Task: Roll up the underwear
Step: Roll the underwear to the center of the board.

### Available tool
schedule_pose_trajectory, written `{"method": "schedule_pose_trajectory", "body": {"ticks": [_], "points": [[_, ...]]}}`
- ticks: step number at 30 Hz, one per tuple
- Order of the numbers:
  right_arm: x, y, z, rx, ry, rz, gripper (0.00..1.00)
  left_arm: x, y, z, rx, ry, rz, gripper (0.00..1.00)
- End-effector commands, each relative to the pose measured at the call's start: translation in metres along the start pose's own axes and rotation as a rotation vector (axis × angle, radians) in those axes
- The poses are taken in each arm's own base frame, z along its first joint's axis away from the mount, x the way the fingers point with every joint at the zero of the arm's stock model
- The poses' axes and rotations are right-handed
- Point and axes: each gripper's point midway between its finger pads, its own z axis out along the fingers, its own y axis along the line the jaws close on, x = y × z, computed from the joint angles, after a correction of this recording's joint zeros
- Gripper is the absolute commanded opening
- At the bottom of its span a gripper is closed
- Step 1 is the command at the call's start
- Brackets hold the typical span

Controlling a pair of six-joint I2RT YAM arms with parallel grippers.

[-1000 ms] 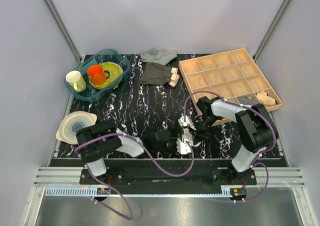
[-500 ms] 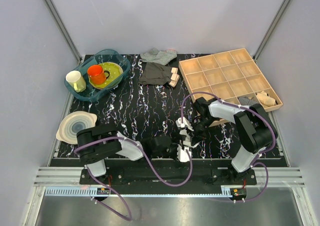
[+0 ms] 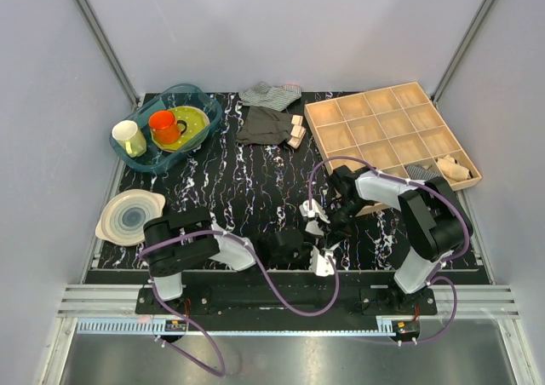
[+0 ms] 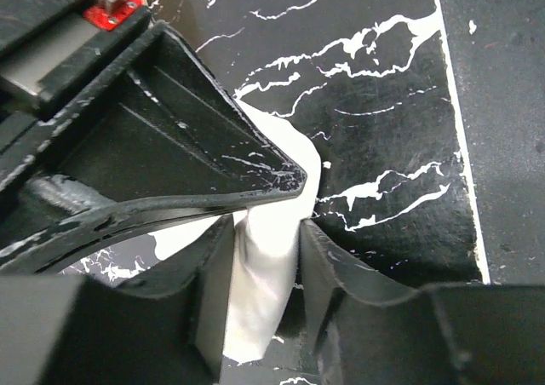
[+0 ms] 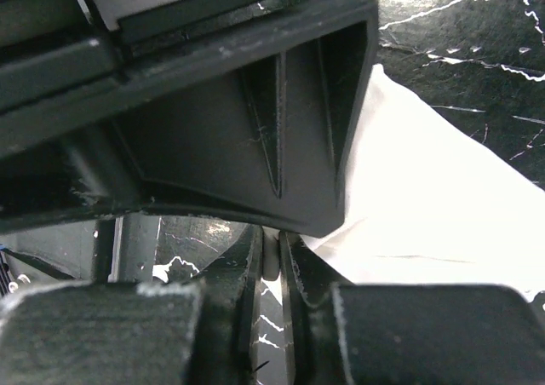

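Note:
The underwear is a small white cloth on the black marbled table, near the front edge between the two arms. In the left wrist view a thick fold of the underwear stands between my left gripper's fingers, which press it from both sides. My left gripper sits low over the cloth in the top view. My right gripper is shut on a thin edge of the underwear, which spreads out to its right. In the top view the right gripper is just behind the left one.
A wooden compartment tray stands at the back right, with a dark grey garment, a striped cloth and wooden blocks to its left. A blue basin with cups is back left. A plate lies at the left edge.
My left gripper has slid a little right toward the front edge and its fingers have narrowed onto the white fold. My right gripper has kept its grip and barely moved.

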Motion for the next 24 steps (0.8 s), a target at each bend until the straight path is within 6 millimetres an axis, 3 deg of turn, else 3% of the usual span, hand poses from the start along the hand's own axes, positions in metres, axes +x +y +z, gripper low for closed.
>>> {"method": "schedule_pose_trajectory", "body": {"ticks": [1, 5, 10, 20, 24], "points": [[-0.007, -0.008, -0.004, 0.038, -0.012, -0.048, 0.17, 0.053, -0.036, -0.005, 0.131, 0.196, -0.023, 0.34], [-0.014, -0.012, -0.012, 0.070, -0.029, -0.041, 0.27, 0.064, -0.044, -0.010, 0.185, 0.273, -0.115, 0.22], [-0.027, -0.024, -0.045, 0.188, -0.070, -0.012, 0.45, 0.065, -0.046, -0.009, 0.237, 0.336, -0.231, 0.11], [-0.024, -0.049, -0.118, 0.452, -0.127, 0.112, 0.52, 0.077, -0.058, -0.024, 0.297, 0.497, -0.537, 0.06], [-0.021, -0.055, -0.135, 0.505, -0.170, 0.169, 0.52, 0.087, -0.064, -0.034, 0.322, 0.565, -0.698, 0.04]]}}
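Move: The white underwear's middle lies about 3 cm ahead of the left fingers, 1 cm to their right and 1 cm lower; its near edge is between their still-open pads. From the right hand, already shut on that edge, the middle is some 3 cm ahead and 2 cm to the left. The wooden box's near-left corner stands about 6 cm ahead of the right hand and 3 cm to its right; the brown cloth inside is some 10 cm ahead and 7 cm right. Forward, up and to the right goes the right hand, about 12 cm in all, after opening its fingers to let go of the underwear's near edge, turning some 20 degrees clockwise on its way to above the box corner. The left fingers close and pinch that edge, easing forward about 2.5 cm just above the table while the wrist rolls its upper side forward and swings a little counter-clockwise. ##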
